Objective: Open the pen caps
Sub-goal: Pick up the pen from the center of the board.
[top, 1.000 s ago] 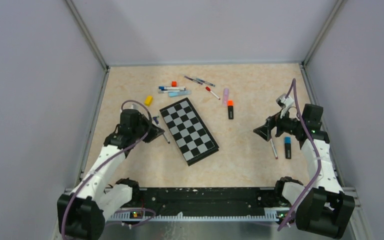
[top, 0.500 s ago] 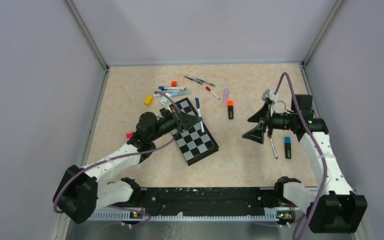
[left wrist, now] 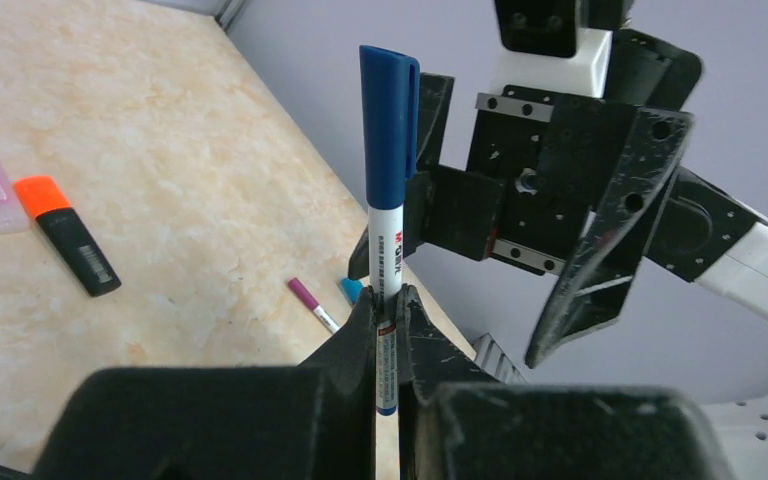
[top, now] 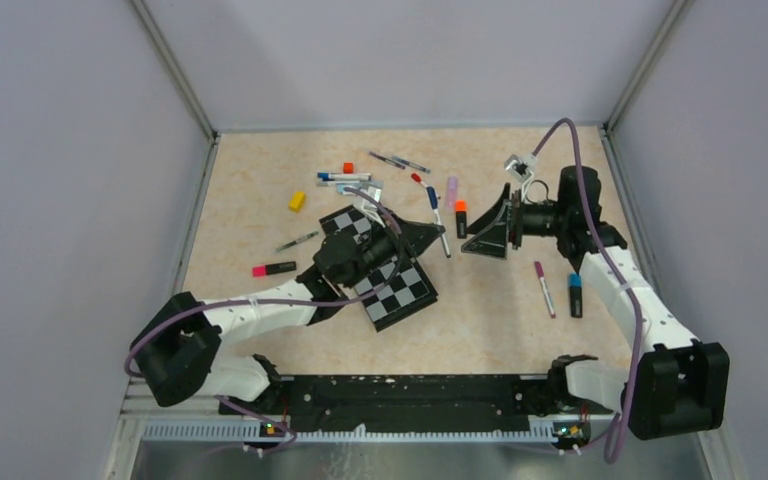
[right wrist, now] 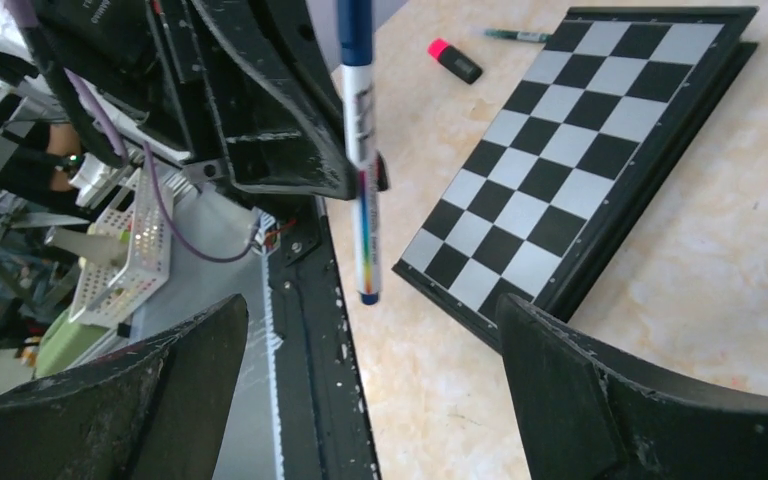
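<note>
My left gripper [top: 434, 230] is shut on the lower barrel of a white pen [left wrist: 385, 250] and holds it up over the chessboard's right edge. Its blue pen cap [left wrist: 389, 120] is on and sticks out beyond the fingers [left wrist: 360, 340]. My right gripper [top: 482, 232] faces it from the right, open wide. The pen [right wrist: 362, 170] stands between and ahead of the right fingers [right wrist: 600, 390], touching neither. Other capped pens lie on the table: an orange-capped marker [top: 460, 215], a lilac highlighter [top: 451, 190] and a pink pen [top: 543, 288].
The chessboard [top: 405, 292] lies under the left arm. A blue-capped marker [top: 575, 295] lies at the right. A pink-capped marker [top: 274, 268] and a green pen [top: 298, 241] lie at the left. More pens [top: 345, 178], a yellow block [top: 297, 201] and an orange-red cube [top: 348, 168] lie at the back.
My left arm has swung right across the chessboard with the blue-capped pen in its grip. My right gripper has moved up and left to face it.
</note>
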Controlling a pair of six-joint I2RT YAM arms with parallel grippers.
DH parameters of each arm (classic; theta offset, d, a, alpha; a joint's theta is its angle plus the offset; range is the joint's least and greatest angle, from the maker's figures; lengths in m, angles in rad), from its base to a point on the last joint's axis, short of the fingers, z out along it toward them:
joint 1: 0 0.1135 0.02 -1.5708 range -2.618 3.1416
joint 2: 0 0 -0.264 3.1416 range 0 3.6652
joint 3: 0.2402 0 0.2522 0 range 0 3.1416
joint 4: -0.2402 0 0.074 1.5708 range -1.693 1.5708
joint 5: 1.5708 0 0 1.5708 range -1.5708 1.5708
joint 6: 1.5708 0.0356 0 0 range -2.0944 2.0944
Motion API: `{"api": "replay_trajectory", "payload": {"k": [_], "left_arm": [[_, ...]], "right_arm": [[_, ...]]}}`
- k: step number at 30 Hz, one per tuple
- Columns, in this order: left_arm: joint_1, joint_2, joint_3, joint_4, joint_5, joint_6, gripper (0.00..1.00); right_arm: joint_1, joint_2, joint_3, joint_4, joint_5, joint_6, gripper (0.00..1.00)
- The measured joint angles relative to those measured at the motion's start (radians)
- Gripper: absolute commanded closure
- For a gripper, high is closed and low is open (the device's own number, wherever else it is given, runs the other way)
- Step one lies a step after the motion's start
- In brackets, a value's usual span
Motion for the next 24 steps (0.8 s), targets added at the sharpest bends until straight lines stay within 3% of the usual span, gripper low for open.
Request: {"api": "replay_trajectory", "payload": {"k": [7,17,20,24], "left_arm": [[-0.037,0.053,0.021,0.002,-0.080,-0.001,1.00],[-0.069,0.086,0.034,0.034,-0.113,-0.023,1.00],[-0.076,0.090,0.034,0.037,-0.117,-0.029,1.00],[-0.079,0.095,0.036,0.040,-0.120,-0.035,1.00]], "right_arm": [[0.033,0.002,-0.055,0.146,-0.015,0.141,0.18],[0.085,0.058,-0.056,0.194,-0.011,0.171,0.39],[0.097,0.074,-0.056,0.191,-0.008,0.166,0.58],[0.109,0.083,-0.056,0.189,-0.007,0.147,1.00]]}}
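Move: Ahead of the open right fingers, which point to the robot's left, is the pen in the left hand: cap end tilted up and forward, its middle about 6 cm left, 2 cm forward and 2 cm above. From the right hand, the orange highlighter lies some 18 cm ahead, 2 cm right, and the checkerboard 8 cm ahead, 18 cm left, both roughly 19 cm down. For the left hand, the right gripper is 6 cm right, 1 cm back and 1 cm lower. Closing in from both sides, the hands bring the pen between the right fingers: the right goes about 3 cm left and sinks nearly 2 cm, while the left, keeping its pinch on the barrel, shifts some 2.5 cm right and 1 cm down. The right fingers close from wide open to mostly shut around the pen's lower end, below the left fingertips, the wrist turning only slightly. ##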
